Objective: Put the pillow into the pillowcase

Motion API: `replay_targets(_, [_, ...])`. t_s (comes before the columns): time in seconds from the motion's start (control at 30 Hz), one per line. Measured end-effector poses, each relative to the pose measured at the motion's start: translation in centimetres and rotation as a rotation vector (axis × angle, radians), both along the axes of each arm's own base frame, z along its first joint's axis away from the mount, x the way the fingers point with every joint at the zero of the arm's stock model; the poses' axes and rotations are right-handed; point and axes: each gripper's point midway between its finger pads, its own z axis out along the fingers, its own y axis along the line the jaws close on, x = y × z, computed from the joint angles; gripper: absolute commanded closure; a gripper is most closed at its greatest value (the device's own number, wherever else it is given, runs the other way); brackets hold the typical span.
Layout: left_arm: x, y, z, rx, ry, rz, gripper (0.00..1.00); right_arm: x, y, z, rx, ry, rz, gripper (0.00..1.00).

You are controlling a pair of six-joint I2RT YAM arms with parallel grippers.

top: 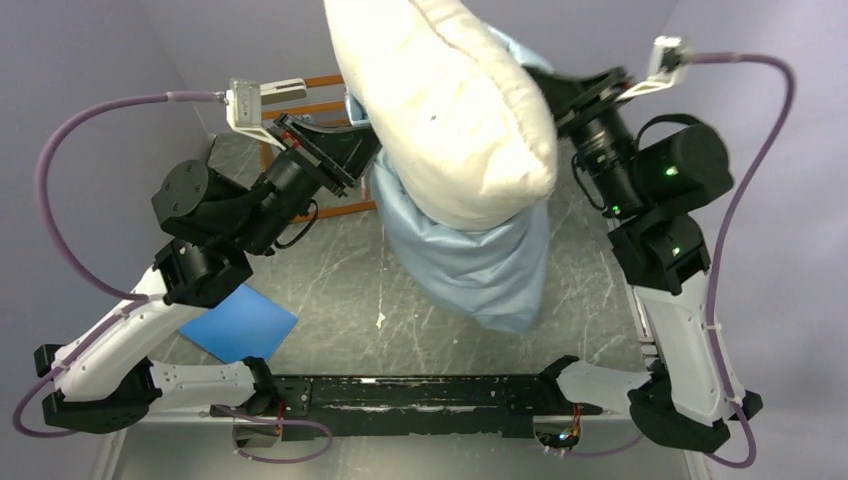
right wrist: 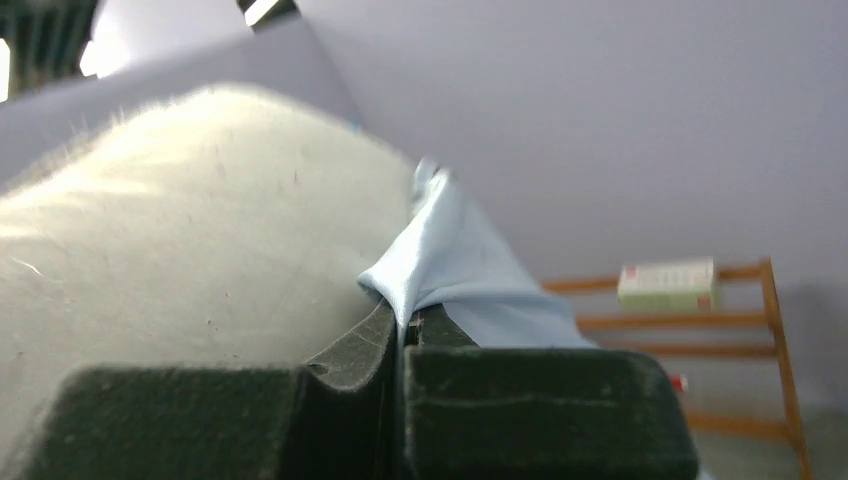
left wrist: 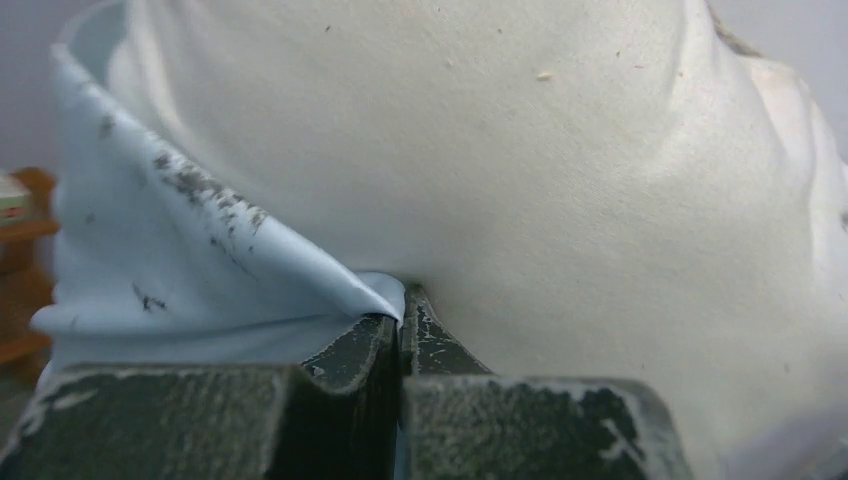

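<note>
The plump white pillow (top: 450, 100) hangs high between both arms, its lower part inside the light-blue pillowcase (top: 480, 265), which droops down to the table. My left gripper (top: 362, 150) is shut on the pillowcase's left rim; in the left wrist view the blue cloth (left wrist: 180, 260) is pinched at the gripper (left wrist: 402, 315), with the pillow (left wrist: 560, 180) pressing against it. My right gripper (top: 556, 95) is shut on the rim's right side; in the right wrist view a blue fold (right wrist: 450, 260) leaves the gripper (right wrist: 405, 325) beside the pillow (right wrist: 190, 250).
A flat bright-blue rectangle (top: 240, 322) lies on the table by the left arm. An orange wooden rack (top: 300, 150) stands at the back left behind the left gripper, and shows as the rack (right wrist: 720, 330) with a box on it. Purple walls close in both sides.
</note>
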Motion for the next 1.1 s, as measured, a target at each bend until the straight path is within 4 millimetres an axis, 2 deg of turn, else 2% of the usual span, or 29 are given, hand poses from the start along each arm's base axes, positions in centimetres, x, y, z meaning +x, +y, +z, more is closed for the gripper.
replay_targets(0.07, [-1.1, -0.5, 1.2, -0.058, -0.013, -0.074, 0.95, -0.2, -0.7, 3.3, 0.052, -0.051, -0.025, 1.0])
replay_targets(0.13, [-1.8, -0.7, 1.9, -0.086, -0.021, -0.119, 0.95, -0.1, -0.9, 5.1, 0.092, -0.072, -0.031, 1.0])
replay_targets(0.2, [-1.5, -1.0, 2.0, -0.066, -0.018, -0.109, 0.95, -0.2, -0.3, 5.0, 0.128, -0.047, 0.012, 1.0])
replay_targets(0.33, [0.3, -1.7, 2.3, 0.008, 0.006, -0.035, 0.95, -1.8, 1.1, 2.3, 0.253, 0.015, 0.17, 1.0])
replay_targets(0.4, [0.4, -1.8, 2.0, 0.011, 0.021, -0.037, 0.95, -1.7, 1.2, 2.4, 0.265, 0.022, 0.179, 1.0])
replay_targets(0.47, [-0.3, -1.7, 2.0, -0.023, 0.036, -0.081, 0.95, -0.4, 1.1, 3.7, 0.251, 0.003, 0.126, 1.0])
replay_targets(0.53, [-2.1, -1.5, 2.6, -0.094, 0.036, -0.174, 0.95, 1.9, 0.6, 5.4, 0.232, -0.032, 0.021, 1.0])
replay_targets(0.6, [-3.7, -1.6, 2.8, -0.142, 0.033, -0.263, 0.95, 4.6, 0.6, 5.9, 0.206, -0.031, -0.069, 1.0])
replay_targets(0.67, [-4.1, -1.6, 2.7, -0.144, 0.032, -0.28, 0.95, 6.5, 1.4, 5.4, 0.182, -0.014, -0.086, 1.0])
replay_targets(0.73, [-2.9, -1.9, 2.3, -0.101, 0.03, -0.218, 0.95, 7.2, 2.6, 3.9, 0.168, 0.029, -0.047, 1.0])
replay_targets(0.8, [-1.1, -1.9, 2.2, -0.043, 0.024, -0.117, 0.95, 6.5, 3.7, 1.6, 0.208, 0.083, 0.05, 1.0])
replay_targets(0.87, [0.6, -2.0, 2.0, 0.015, 0.021, -0.031, 0.95, 5.1, 3.8, -0.4, 0.276, 0.131, 0.125, 1.0])
replay_targets(0.93, [1.5, -1.8, 2.2, 0.045, 0.016, 0.02, 0.95, 4.1, 3.2, -1.0, 0.333, 0.148, 0.146, 1.0])
replay_targets(1.0, [1.3, -1.4, 2.5, 0.029, 0.014, 0.017, 0.95, 3.8, 2.2, 1.1, 0.354, 0.104, 0.107, 1.0])
replay_targets(1.07, [0.0, -1.2, 2.4, -0.03, 0.018, -0.051, 0.95, 4.2, 1.1, 5.0, 0.353, 0.018, 0.037, 1.0])
replay_targets(1.1, [-0.8, -1.4, 2.1, -0.054, 0.024, -0.1, 0.95, 4.5, 0.3, 7.9, 0.344, -0.038, -0.018, 1.0])
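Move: Between the two raised hands the pillow bulges out of the pillowcase's mouth: its middle is roughly 9 cm right and 5 cm ahead of the left hand at about its height, and some 13 cm left of and level with the right hand. The pillowcase's body hangs about 20 cm below, 13 cm right and 2 cm ahead of the left hand. The wooden rack stands far below, some 33 cm ahead and 8 cm left of the left hand. Shaking the pillowcase by its rim, which both shut grippers keep pinched, the right hand bobs up about 5 cm, sinks a little, swings up and forward, drops below its starting height, then jerks up about 9 cm, its left side rolling up some 20 degrees. The left hand rises 2 cm early, then rocks back and forward 2 to 5 cm, yawing with it. ##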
